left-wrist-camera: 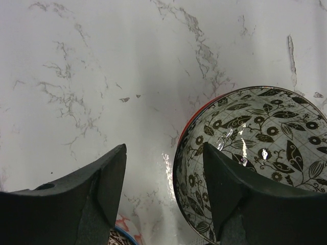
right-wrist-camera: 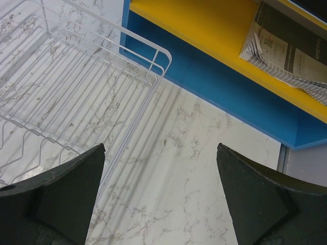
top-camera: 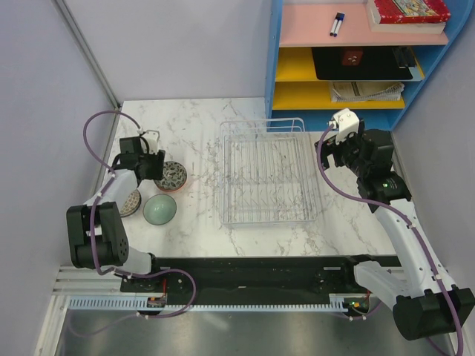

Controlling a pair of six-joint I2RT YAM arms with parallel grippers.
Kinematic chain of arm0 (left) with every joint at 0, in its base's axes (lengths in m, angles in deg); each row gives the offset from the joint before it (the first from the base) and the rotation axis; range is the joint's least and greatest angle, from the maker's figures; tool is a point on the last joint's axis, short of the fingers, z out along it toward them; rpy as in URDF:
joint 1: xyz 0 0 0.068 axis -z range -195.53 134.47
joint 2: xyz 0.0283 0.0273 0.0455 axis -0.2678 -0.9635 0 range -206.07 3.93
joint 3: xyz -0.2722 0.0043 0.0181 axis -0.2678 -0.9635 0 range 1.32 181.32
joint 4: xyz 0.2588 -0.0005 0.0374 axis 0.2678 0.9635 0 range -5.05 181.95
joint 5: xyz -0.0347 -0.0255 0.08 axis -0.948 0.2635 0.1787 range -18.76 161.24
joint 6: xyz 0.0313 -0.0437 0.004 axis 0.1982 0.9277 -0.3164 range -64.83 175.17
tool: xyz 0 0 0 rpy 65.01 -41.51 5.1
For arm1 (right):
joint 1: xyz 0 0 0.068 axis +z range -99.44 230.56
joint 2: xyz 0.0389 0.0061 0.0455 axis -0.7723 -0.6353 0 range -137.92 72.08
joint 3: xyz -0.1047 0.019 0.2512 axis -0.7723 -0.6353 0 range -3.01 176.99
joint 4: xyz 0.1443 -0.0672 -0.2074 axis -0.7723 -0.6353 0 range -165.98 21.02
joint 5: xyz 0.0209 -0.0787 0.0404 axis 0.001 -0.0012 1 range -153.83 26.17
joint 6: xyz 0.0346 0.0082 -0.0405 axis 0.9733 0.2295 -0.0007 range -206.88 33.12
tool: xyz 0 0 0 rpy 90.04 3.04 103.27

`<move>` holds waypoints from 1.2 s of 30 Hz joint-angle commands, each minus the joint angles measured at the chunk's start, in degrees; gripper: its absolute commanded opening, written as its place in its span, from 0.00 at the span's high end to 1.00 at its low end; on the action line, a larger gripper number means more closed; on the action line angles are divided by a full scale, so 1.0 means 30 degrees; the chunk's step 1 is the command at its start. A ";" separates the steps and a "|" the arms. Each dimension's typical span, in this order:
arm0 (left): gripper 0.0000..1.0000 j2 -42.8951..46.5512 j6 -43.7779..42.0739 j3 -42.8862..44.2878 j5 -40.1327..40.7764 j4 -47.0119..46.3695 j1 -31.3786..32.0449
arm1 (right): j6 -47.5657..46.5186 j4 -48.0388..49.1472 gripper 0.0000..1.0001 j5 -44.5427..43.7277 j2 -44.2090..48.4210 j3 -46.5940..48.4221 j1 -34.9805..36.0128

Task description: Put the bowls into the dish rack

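A bowl with a black leaf pattern inside and a red outside [left-wrist-camera: 265,138] stands on the marble table at the far left [top-camera: 173,177]. My left gripper [left-wrist-camera: 163,168] hangs over its left rim, one finger [left-wrist-camera: 230,189] inside the bowl and the other over bare table. The jaws are open, with a gap on both sides of the rim. A plain pale green bowl [top-camera: 159,209] and a brown-patterned bowl [top-camera: 131,202] sit nearer the arm bases. The dish rack [top-camera: 267,174] stands mid-table with no bowl in it. My right gripper [right-wrist-camera: 161,168] is open and holds nothing, just right of the rack [right-wrist-camera: 61,87].
A blue shelf unit [top-camera: 282,44] stands at the far right, with papers [right-wrist-camera: 286,46] on its yellow shelf and books and pens higher up. The edge of a blue-rimmed bowl [left-wrist-camera: 122,236] shows under my left fingers. A wall runs along the table's left side.
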 commanded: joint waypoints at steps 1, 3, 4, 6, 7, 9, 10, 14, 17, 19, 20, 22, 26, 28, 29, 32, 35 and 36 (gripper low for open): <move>0.34 -0.0552 -0.0439 0.0875 -0.0385 0.0385 -0.0059 | -0.0132 0.0258 0.03 0.0225 0.0132 -0.0008 0.0056; 0.37 -0.0640 -0.0439 0.0962 -0.0473 0.0443 -0.0059 | -0.0132 0.0229 0.02 0.0225 0.0131 -0.0008 0.0085; 0.38 -0.0670 -0.0410 0.0992 -0.0502 0.0472 -0.0059 | -0.0132 0.0258 0.03 0.0254 0.0132 -0.0008 0.0056; 0.42 -0.0671 -0.0410 0.0992 -0.0532 0.0502 -0.0059 | -0.0161 0.0229 0.02 0.0225 0.0103 -0.0037 0.0056; 0.43 -0.0641 -0.0381 0.0992 -0.0590 0.0560 -0.0030 | -0.0161 0.0258 0.03 0.0196 0.0102 -0.0037 0.0085; 0.48 -0.0611 -0.0380 0.1021 -0.0649 0.0560 -0.0059 | -0.0161 0.0258 0.02 0.0195 0.0132 -0.0037 0.0085; 0.48 -0.0582 -0.0380 0.0992 -0.0678 0.0560 -0.0059 | -0.0161 0.0229 0.02 0.0195 0.0161 -0.0037 0.0085; 0.54 -0.0436 -0.0322 0.0963 -0.0766 0.0590 -0.0059 | -0.0161 0.0258 0.02 0.0224 0.0074 -0.0037 0.0056; 0.57 -0.0261 -0.0322 0.0963 -0.0970 0.0590 -0.0059 | -0.0161 0.0258 0.02 0.0225 0.0073 -0.0037 0.0056; 0.59 -0.0143 -0.0322 0.0933 -0.1176 0.0590 -0.0030 | -0.0161 0.0258 0.03 0.0195 0.0073 -0.0037 0.0085; 0.62 -0.0056 -0.0322 0.0905 -0.1350 0.0619 -0.0030 | -0.0132 0.0229 0.02 0.0195 0.0044 -0.0037 0.0085; 0.65 0.0004 -0.0322 0.0875 -0.1410 0.0590 -0.0059 | -0.0132 0.0229 0.02 0.0166 0.0044 -0.0008 0.0085; 0.70 0.0120 -0.0322 0.0904 -0.1498 0.0677 -0.0059 | -0.0103 0.0258 0.02 0.0195 -0.0015 -0.0008 0.0085; 0.70 0.0208 -0.0322 0.0875 -0.1528 0.0678 -0.0030 | -0.0103 0.0258 0.02 0.0195 -0.0015 -0.0008 0.0085; 0.70 0.0209 -0.0322 0.0846 -0.1557 0.0678 -0.0059 | -0.0103 0.0258 0.02 0.0195 -0.0044 -0.0008 0.0085; 0.70 0.0472 -0.0322 0.0846 -0.1557 0.0678 -0.0059 | -0.0103 0.0258 0.02 0.0195 -0.0044 -0.0008 0.0114; 0.70 0.0735 -0.0322 0.0816 -0.1557 0.0765 -0.0059 | -0.0074 0.0258 0.02 0.0195 -0.0073 -0.0037 0.0144; 0.70 0.0765 -0.0351 0.0845 -0.1557 0.0765 -0.0059 | -0.0045 0.0229 0.02 0.0253 -0.0074 -0.0008 0.0115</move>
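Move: The fingers already straddle the left rim of the patterned orange bowl; its middle is about 7 cm to the left hand's right, roughly 1 cm back and 3 cm below. From the same hand, the green bowl stands some 14 cm back and 5 cm right, the small patterned bowl about 11 cm back and 6 cm left. From the idle right hand, the orange bowl lies some 52 cm left, about level in reach, 20 cm down. Sink the left gripper a little more, just over 1 cm, with its fingers still either side of the orange bowl's left rim, one inside and one outside. Stay low and close from about two-thirds open to under a third to take the rim, drifting about 1 cm right over the bowl, then ease up roughly 1 cm. ##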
